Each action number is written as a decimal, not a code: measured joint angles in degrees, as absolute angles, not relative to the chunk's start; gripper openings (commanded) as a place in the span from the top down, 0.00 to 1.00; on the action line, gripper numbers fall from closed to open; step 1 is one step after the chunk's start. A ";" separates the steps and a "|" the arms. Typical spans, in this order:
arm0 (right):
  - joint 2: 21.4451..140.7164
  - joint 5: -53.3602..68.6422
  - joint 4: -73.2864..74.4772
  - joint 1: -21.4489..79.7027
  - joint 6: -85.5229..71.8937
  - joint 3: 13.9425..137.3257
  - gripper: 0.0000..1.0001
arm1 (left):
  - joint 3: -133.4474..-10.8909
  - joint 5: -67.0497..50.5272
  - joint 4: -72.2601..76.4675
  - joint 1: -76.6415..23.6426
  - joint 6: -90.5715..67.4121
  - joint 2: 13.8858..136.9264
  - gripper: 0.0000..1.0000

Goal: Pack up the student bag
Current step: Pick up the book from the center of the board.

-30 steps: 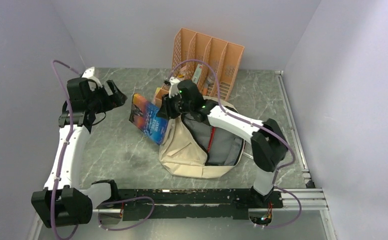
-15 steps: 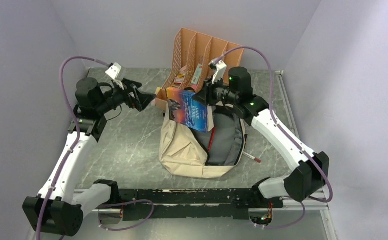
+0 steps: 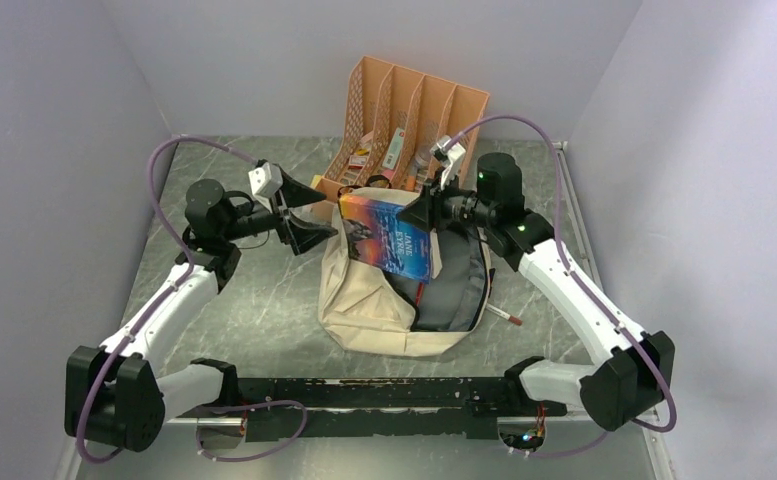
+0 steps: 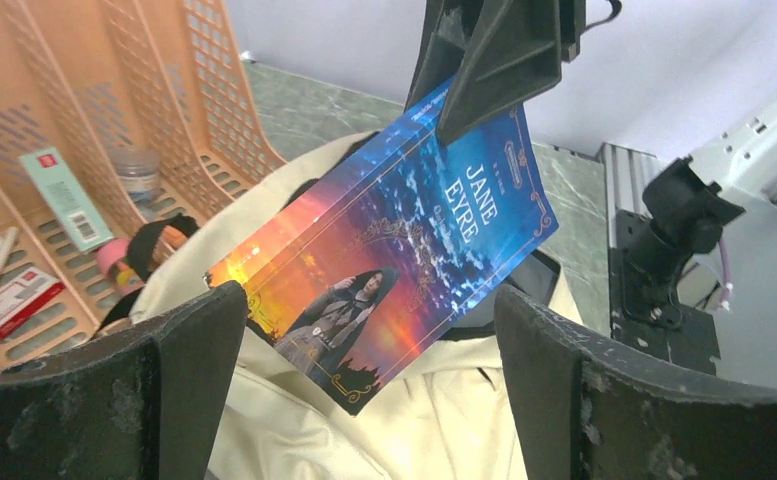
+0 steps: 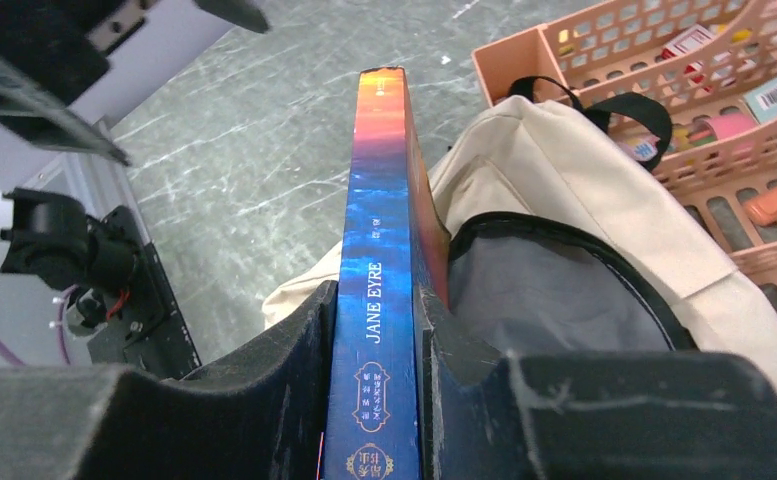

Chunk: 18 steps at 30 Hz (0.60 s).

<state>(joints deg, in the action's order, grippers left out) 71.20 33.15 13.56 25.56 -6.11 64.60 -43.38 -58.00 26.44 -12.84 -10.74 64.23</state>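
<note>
The beige student bag [image 3: 364,300] lies open in the middle of the table, its grey lining [image 3: 454,285] showing. My right gripper [image 3: 426,215] is shut on a blue and orange "Jane Eyre" book [image 3: 389,235] and holds it tilted above the bag's opening. The book's spine [image 5: 379,300] sits between the right fingers [image 5: 294,360]. My left gripper [image 3: 309,212] is open and empty, just left of the bag's top, facing the book [image 4: 404,240] and the bag [image 4: 364,430].
An orange file organizer [image 3: 414,110] with pens, tape and small boxes stands behind the bag, also in the left wrist view [image 4: 114,150]. A red pen [image 3: 504,317] lies on the table right of the bag. Grey walls enclose the table.
My right gripper carried the book from left of the bag to above its opening. My left arm swung right toward the bag's top, with its jaws open.
</note>
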 measured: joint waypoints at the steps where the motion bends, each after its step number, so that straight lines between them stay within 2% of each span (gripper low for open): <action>1: 70.59 33.82 13.06 25.56 -5.89 63.88 1.00 | -42.83 -58.81 27.31 -12.97 -10.61 64.77 0.04; 10: 65.67 42.13 7.60 25.56 -2.63 59.31 1.00 | -42.06 -61.32 21.54 -15.22 -0.03 65.69 0.03; 18: 65.17 48.66 4.64 25.56 -1.83 59.29 1.00 | -42.28 -60.34 20.10 -15.70 2.09 65.76 0.03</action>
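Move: Out in front of the left fingers, which point right, the book's middle is about 14 cm to the right, level fore and aft, some 5 cm lower. The bag's middle is about 19 cm right of that hand and 25 cm below, also level; the rack stands roughly 25 cm ahead, 20 right, 20 lower. From the right hand, which already grips the spine, the book's middle lies about 7 cm left, 1 back, 6 below. Drawing back about 5 cm and rising some 3, the right hand keeps its grip on the book and turns about 15 degrees counter-clockwise while tipping up, swinging the book's free orange end towards the left gripper. The left hand, fingers held wide open, sinks roughly 3 cm, drifting slightly right and back, to meet that end, without visible contact. ##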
